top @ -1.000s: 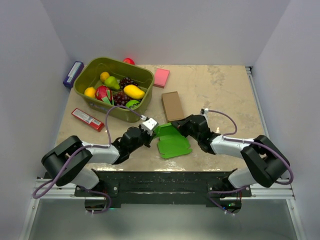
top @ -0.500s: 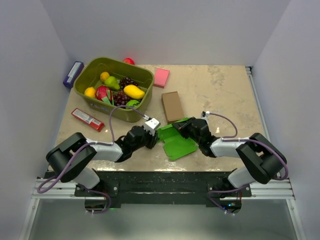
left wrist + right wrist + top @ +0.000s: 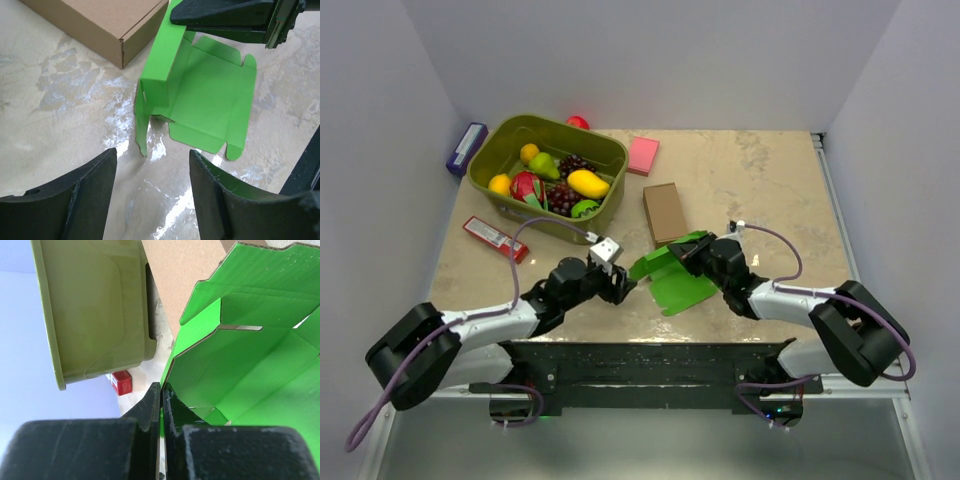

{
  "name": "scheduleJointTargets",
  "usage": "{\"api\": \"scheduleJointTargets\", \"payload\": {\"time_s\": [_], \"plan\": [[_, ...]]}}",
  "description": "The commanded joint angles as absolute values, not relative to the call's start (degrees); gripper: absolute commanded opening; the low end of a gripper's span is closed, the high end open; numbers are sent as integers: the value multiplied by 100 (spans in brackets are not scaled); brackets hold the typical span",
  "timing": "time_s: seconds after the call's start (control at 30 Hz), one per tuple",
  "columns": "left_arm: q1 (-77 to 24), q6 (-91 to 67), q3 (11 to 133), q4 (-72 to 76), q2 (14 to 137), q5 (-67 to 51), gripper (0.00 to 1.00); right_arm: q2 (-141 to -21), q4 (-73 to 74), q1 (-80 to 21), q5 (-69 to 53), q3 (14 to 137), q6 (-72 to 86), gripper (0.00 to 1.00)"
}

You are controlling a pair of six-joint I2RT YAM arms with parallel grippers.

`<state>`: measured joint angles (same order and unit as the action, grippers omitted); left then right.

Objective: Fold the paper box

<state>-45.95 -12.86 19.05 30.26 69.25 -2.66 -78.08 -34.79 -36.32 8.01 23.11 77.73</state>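
The paper box [image 3: 678, 283] is a bright green die-cut blank, partly folded, lying near the table's front middle. One wall stands upright [image 3: 156, 75] while the base panel [image 3: 212, 97] lies flat with its tabs spread. My right gripper [image 3: 683, 254] is shut on the raised upper edge of the card [image 3: 250, 350], and the thin green sheet runs between its fingertips [image 3: 161, 386]. Left of the blank, and a short way off it, my left gripper [image 3: 623, 286] stands open, with only bare tabletop between its fingers [image 3: 152, 152].
A brown cardboard box [image 3: 665, 212] lies just behind the blank. An olive bin [image 3: 603, 208] of toy fruit stands at the back left. A pink pad [image 3: 642, 156], a red packet [image 3: 495, 239], a purple box [image 3: 466, 148] and a red ball [image 3: 578, 122] lie around it.
My left gripper has opened, let go of the green card and drawn back a little. The right gripper stays shut on the card, which has shifted slightly right.
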Motion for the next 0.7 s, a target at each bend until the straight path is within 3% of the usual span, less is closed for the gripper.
{"api": "scheduleJointTargets", "payload": {"time_s": [0.0, 0.17, 0.67], "plan": [[-4150, -1835, 1627, 3128, 6399, -395, 64, -7682, -3445, -3630, 1011, 2259, 7559, 0], [-3656, -2083, 1617, 3287, 6573, -484, 64, -7699, -3498, -3639, 993, 2224, 7567, 0], [-3867, -2031, 2240, 4429, 8471, -633, 63, -7699, -3542, -3630, 993, 2180, 7567, 0]]}}
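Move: The paper box's hanging left-end flap is just beyond my open left fingers, about 4 cm ahead, 3 cm to the right and 2 cm lower; the brown carton lies some 16 cm ahead and 8 cm right, its middle about 6 cm below. From my right hand, which already pinches the paper box's raised edge, that flap is about 4 cm back, 9 cm left and 4 cm below, and the carton some 9 cm ahead and 3 cm left. I swing my left hand forward and left about 5 cm, clear of the flap's end, turning it some 10 degrees counter-clockwise. Then I drop it roughly 6 cm beside the flap, fingertips tipping down, and edge slightly back to the right; the fingers stay open. My right hand holds nearly still and keeps its pinch on the paper box. ##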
